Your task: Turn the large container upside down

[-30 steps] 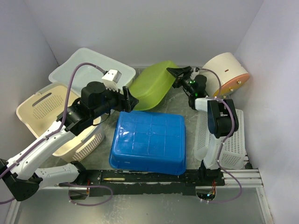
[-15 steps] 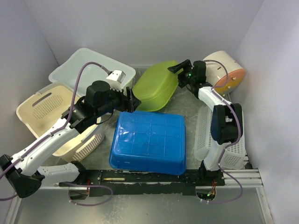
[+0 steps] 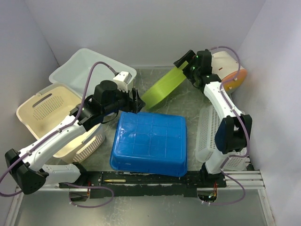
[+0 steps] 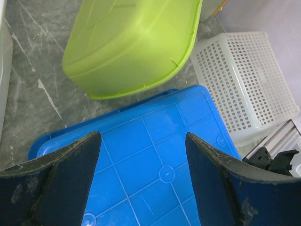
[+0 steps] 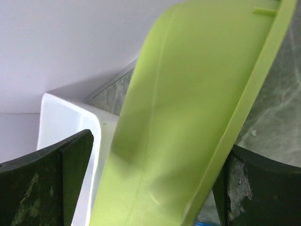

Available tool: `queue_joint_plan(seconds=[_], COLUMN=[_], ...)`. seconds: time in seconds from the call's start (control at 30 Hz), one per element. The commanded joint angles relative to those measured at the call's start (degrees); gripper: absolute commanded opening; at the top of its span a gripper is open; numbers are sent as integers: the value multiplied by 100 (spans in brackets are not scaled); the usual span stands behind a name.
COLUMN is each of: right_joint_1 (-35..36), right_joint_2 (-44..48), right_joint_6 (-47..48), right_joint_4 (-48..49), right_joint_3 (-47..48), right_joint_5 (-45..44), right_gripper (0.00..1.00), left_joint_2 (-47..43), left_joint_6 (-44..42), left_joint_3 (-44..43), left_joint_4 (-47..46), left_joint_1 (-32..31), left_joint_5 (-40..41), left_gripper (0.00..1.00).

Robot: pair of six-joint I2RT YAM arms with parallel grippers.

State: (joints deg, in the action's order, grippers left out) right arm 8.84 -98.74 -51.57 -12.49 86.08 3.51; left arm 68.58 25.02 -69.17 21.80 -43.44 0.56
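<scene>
The large container, a lime-green tub [image 3: 164, 87], stands steeply tilted on its long edge at the back middle of the table. Its rounded underside [image 4: 131, 47] faces my left wrist camera. My right gripper [image 3: 184, 63] is open at the tub's raised far end. The green wall and rim [image 5: 188, 94] run between the wide-spread right gripper [image 5: 160, 146] fingers, and the rim lies against the right one. My left gripper [image 3: 134, 101] hangs open and empty over the far edge of a blue container [image 3: 150, 141] that lies bottom-up. In the left wrist view the left gripper [image 4: 143, 139] frames that blue base [image 4: 160, 150].
A translucent white tub [image 3: 84, 68] sits at the back left, with a cream perforated basket [image 3: 47, 108] in front of it. A white mesh basket [image 3: 207, 136] lies on the right beside the blue container. A round cream and orange object [image 3: 230, 70] stands in the back right corner.
My right gripper has risen toward the back wall and opened wide. The green tub has tipped up from a lesser tilt to standing steeply on edge. My left arm has edged slightly right.
</scene>
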Motion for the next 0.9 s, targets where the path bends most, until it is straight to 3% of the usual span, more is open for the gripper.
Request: queue_joint_plan(seconds=[0.0,0.23,0.87], right_joint_1=[96,111,162], right_joint_2=[198,-3,1388], right_joint_6=[783,1271,991], right_joint_4=[-821,-1346,-497], right_joint_3=[467,686,-1911], right_joint_5=[-740,-508,-95], right_gripper=[100,100,100], left_joint_2=[95,101,-180], left_joint_6=[82,117,39], left_joint_3=[-43,55,196], left_joint_4=[-176,-242,-168], left_joint_1=[24,20,24], left_joint_5=[-136,-201,-85], left_gripper=[84,84,84])
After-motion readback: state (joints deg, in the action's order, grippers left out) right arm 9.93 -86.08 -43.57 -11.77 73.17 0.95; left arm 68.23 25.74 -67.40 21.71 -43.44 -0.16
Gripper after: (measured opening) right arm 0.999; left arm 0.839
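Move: The green container, propped steeply on edge, has its raised end at the right gripper; its middle lies about 8 cm back, 11 cm left and 12 cm below that gripper. The upturned blue container is some 34 cm back and 16 cm left, the drum about level ahead and 22 cm right, both well below. From the left gripper the green container's middle is roughly 15 cm ahead, 12 cm right and 17 cm lower. With the right fingers kept wide open astride the green container's wall, lift the right gripper about 2 cm while rolling it some 10 degrees so its left side drops. Then let it sink that little again and draw it back roughly 6 cm, towards the blue container, speeding up after a slow start and keeping the right fingertip behind the rim. ##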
